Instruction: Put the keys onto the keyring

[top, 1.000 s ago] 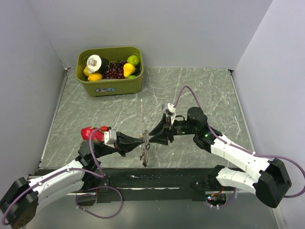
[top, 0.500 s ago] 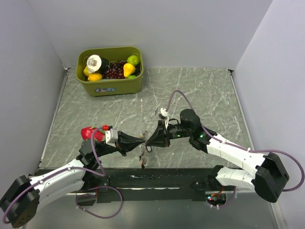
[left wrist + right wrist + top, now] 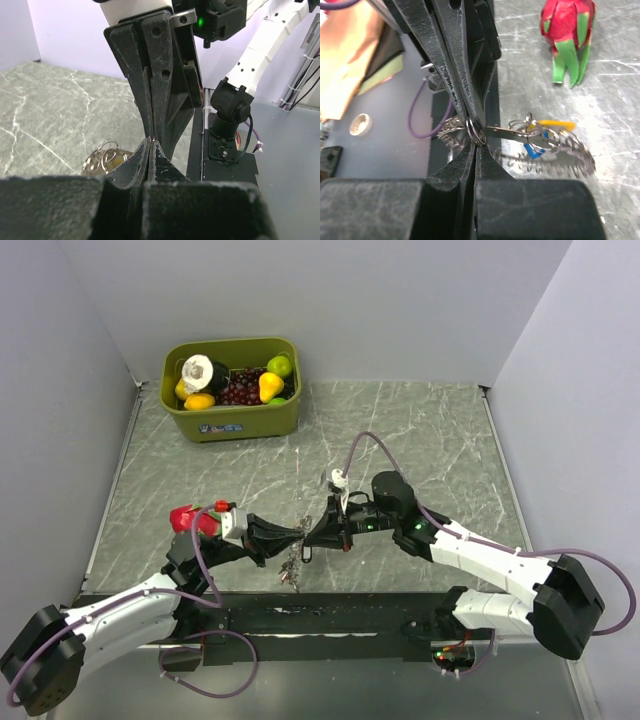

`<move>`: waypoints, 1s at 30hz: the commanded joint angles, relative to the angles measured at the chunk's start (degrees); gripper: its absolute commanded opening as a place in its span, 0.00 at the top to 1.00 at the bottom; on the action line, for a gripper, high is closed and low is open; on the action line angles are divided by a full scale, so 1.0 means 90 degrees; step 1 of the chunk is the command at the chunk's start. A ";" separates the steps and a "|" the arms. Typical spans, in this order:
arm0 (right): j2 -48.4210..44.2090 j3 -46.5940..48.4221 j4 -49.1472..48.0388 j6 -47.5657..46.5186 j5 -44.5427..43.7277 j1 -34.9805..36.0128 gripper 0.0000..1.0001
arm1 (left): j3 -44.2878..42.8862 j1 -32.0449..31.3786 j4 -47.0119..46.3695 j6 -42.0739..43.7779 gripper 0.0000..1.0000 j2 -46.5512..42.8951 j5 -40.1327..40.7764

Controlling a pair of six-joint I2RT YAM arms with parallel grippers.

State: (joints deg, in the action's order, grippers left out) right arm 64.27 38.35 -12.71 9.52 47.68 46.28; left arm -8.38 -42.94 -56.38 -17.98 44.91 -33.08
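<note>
My left gripper (image 3: 299,532) and my right gripper (image 3: 309,533) meet tip to tip above the near middle of the table. Both are shut on a small ring of the keyring (image 3: 476,133). The rest of the keyring (image 3: 292,562), a limp chain of grey rings, hangs below the tips and shows in the right wrist view (image 3: 565,150) and left wrist view (image 3: 101,156). On it hang the keys: a silver key blade (image 3: 506,131), a yellow head (image 3: 556,123) and a blue head (image 3: 534,150). The red and black keys barely show.
A green bin (image 3: 232,421) with toy fruit stands at the far left. A red and green dragon fruit toy (image 3: 187,519) lies by my left arm and shows in the right wrist view (image 3: 567,27). The black base rail (image 3: 320,615) runs along the near edge.
My right arm has stretched further left and lower toward the left gripper. The hanging keyring has swung slightly left. My left gripper has hardly moved.
</note>
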 commanded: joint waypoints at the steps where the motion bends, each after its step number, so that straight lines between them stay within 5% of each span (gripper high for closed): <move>1: 0.0241 0.0231 0.0084 -0.0208 -0.0210 0.0394 1.00 | -0.0201 -0.0034 -0.1070 -0.0093 0.99 0.0059 0.0131; 5: -0.0030 0.0144 0.0113 -0.0188 -0.0404 0.0375 0.93 | -0.0221 -0.0034 -0.0680 0.0083 0.99 -0.0067 0.0238; 7: -0.0255 0.0056 0.0230 -0.0218 -0.0756 0.0375 0.80 | -0.0240 -0.0034 -0.0397 0.0210 0.99 -0.0126 0.0267; 11: -0.1074 -0.0198 0.0367 -0.0384 -0.1498 0.0317 0.37 | -0.0221 -0.0034 -0.0113 0.0347 0.99 -0.0263 0.0365; 14: -0.1708 -0.0549 0.0163 -0.0365 -0.2054 0.0229 0.19 | -0.0182 -0.0034 -0.0103 0.0357 0.99 -0.0263 0.0404; 18: -0.2072 -0.0716 0.0162 -0.0296 -0.2182 0.0092 0.11 | -0.0201 -0.0034 -0.0171 0.0357 0.99 -0.0146 0.0394; 19: -0.2082 -0.0706 0.0191 -0.0296 -0.2202 0.0082 0.00 | -0.0221 -0.0034 -0.0200 0.0357 0.99 -0.0107 0.0404; 30: -0.2414 -0.0726 0.0523 -0.0247 -0.2358 0.0082 0.00 | -0.1419 -0.0034 -0.0696 0.0484 0.99 0.2039 0.0433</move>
State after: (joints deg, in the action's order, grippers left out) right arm 44.99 31.75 -8.21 7.01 28.27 47.27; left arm -13.19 -43.00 -54.89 -15.07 56.60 -29.89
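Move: Right between the nearly meeting fingertips of both hands hangs a small key ring, pinched by the right hand, with a black fob about 4 cm below. The keyring, still held in the left hand's closed fingers, hangs with its middle about 2 cm ahead, 1 cm left and 5 cm below either hand. Its yellow tag is some 4 cm forward, 3 cm left and 3 cm below the right hand; the dragon fruit lies roughly 8 cm ahead, 23 cm left and 18 cm below. Dipping under 1 cm with its fingers still shut on the small key ring, the right hand then opens wide and draws off about 4 cm to the right, rising and edging forward, turning some 20 degrees clockwise. The left hand keeps its pinch on the keyring, barely stirring before it carries it forward, with some travel down and to the right, about 4 cm in all. ##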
